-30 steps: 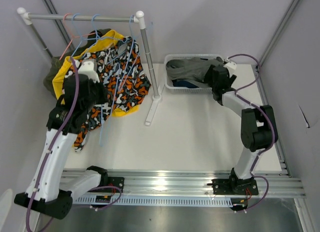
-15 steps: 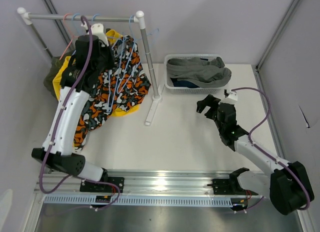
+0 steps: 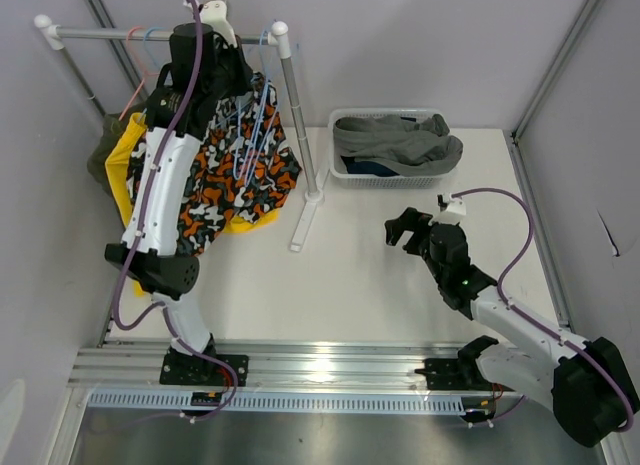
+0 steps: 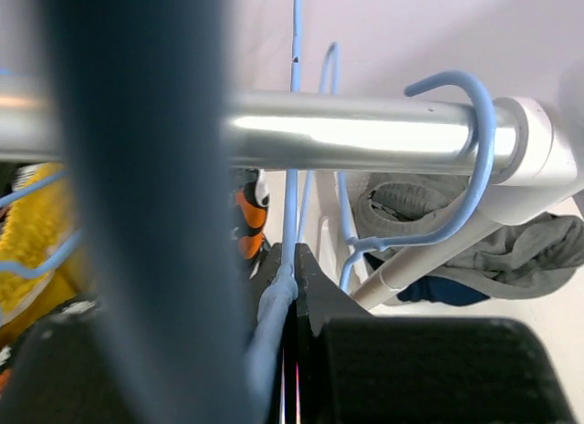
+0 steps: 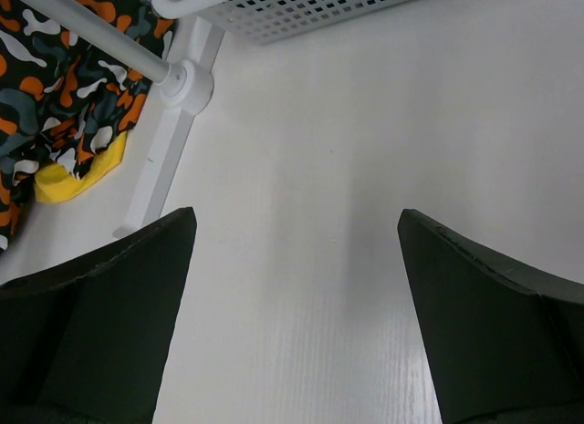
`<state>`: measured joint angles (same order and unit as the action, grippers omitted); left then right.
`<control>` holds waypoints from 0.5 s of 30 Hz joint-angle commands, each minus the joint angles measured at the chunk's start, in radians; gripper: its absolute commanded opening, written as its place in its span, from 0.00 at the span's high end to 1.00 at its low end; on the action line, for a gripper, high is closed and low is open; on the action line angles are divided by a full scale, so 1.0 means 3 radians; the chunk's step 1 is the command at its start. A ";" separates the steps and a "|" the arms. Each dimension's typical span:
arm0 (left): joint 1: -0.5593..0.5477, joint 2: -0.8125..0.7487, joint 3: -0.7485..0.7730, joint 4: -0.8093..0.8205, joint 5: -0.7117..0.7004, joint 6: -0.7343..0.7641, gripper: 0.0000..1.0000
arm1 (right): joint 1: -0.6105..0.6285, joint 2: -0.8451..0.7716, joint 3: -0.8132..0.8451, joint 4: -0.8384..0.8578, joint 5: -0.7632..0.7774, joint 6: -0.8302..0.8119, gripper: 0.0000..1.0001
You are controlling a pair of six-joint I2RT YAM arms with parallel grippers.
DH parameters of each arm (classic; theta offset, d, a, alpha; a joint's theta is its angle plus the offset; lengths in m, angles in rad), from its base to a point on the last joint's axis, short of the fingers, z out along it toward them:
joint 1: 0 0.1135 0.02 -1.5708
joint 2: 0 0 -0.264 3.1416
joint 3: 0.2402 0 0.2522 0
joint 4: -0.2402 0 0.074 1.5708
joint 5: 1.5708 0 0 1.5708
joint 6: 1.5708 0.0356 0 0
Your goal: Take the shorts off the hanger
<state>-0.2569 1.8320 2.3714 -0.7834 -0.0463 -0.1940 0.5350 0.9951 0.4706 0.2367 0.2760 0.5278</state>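
The orange-black-white patterned shorts (image 3: pixel 235 170) hang on blue hangers from the rail (image 3: pixel 110 33), over the yellow shorts (image 3: pixel 120 160) and the olive shorts (image 3: pixel 98 155). The grey shorts (image 3: pixel 395 137) and navy shorts (image 3: pixel 372 168) lie in the white basket (image 3: pixel 352 175). My left gripper (image 3: pixel 220 57) is up at the rail, shut on a blue hanger's wire (image 4: pixel 292 214) just below the rail (image 4: pixel 365 132). My right gripper (image 3: pixel 405 228) is open and empty, low over the table in front of the basket; its view shows the patterned shorts (image 5: pixel 55 105).
The rack's white post (image 3: pixel 297 115) and foot (image 3: pixel 305 220) stand between the hanging shorts and the basket. A second blue hanger hook (image 4: pixel 470 150) sits on the rail near its end cap. A pink hanger (image 3: pixel 132 60) hangs further left. Walls close in on both sides.
My left arm has risen from the hanging shorts up to the rail. My right arm has drawn back from the basket to the table, leaving the grey shorts in it.
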 commanded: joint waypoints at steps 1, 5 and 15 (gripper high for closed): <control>0.0028 0.0126 0.0200 0.0162 0.0267 -0.0059 1.00 | 0.0006 0.0022 -0.0014 0.0085 0.0062 -0.0067 0.01; 0.0033 0.0285 0.0282 0.0131 0.0354 -0.0115 1.00 | -0.0009 0.0027 0.0001 0.0080 0.0057 -0.0128 0.01; 0.0033 0.0193 -0.0020 0.0116 0.0379 -0.0131 0.66 | -0.0040 -0.0090 -0.0019 -0.0042 0.0026 -0.0138 0.01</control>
<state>-0.2535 1.9381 2.3753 -0.7719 0.0418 -0.2195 0.5259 0.9997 0.4656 0.2337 0.2752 0.4965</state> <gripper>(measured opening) 0.303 0.993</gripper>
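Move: The left hand grips an emptied blue hanger by its neck; the spot on the rail meant for its hook is roughly 3 cm ahead, 2 cm to the right and 2 cm above. Another blue hanger's hook sits on the rail some 5 cm to the hand's right and 3 cm ahead, and the camouflage shorts hang about 5 cm left, level fore and aft, their middle some 16 cm below. From the idle right hand, that rail spot is roughly 20 cm ahead, 23 cm left and 28 cm higher. The left hand eases forward and to its right, roughly 3 cm and a little over 2 cm, while sinking about 5 cm in all, most of it late, so that the held blue hanger's hook comes down over the metal rail with the fingers passing beneath it. The wrist tips slightly nose-down, some 5 degrees, and near the end of the sinking the shut fingers start to part, to about a third open, giving up their pinch on the hanger's neck. ##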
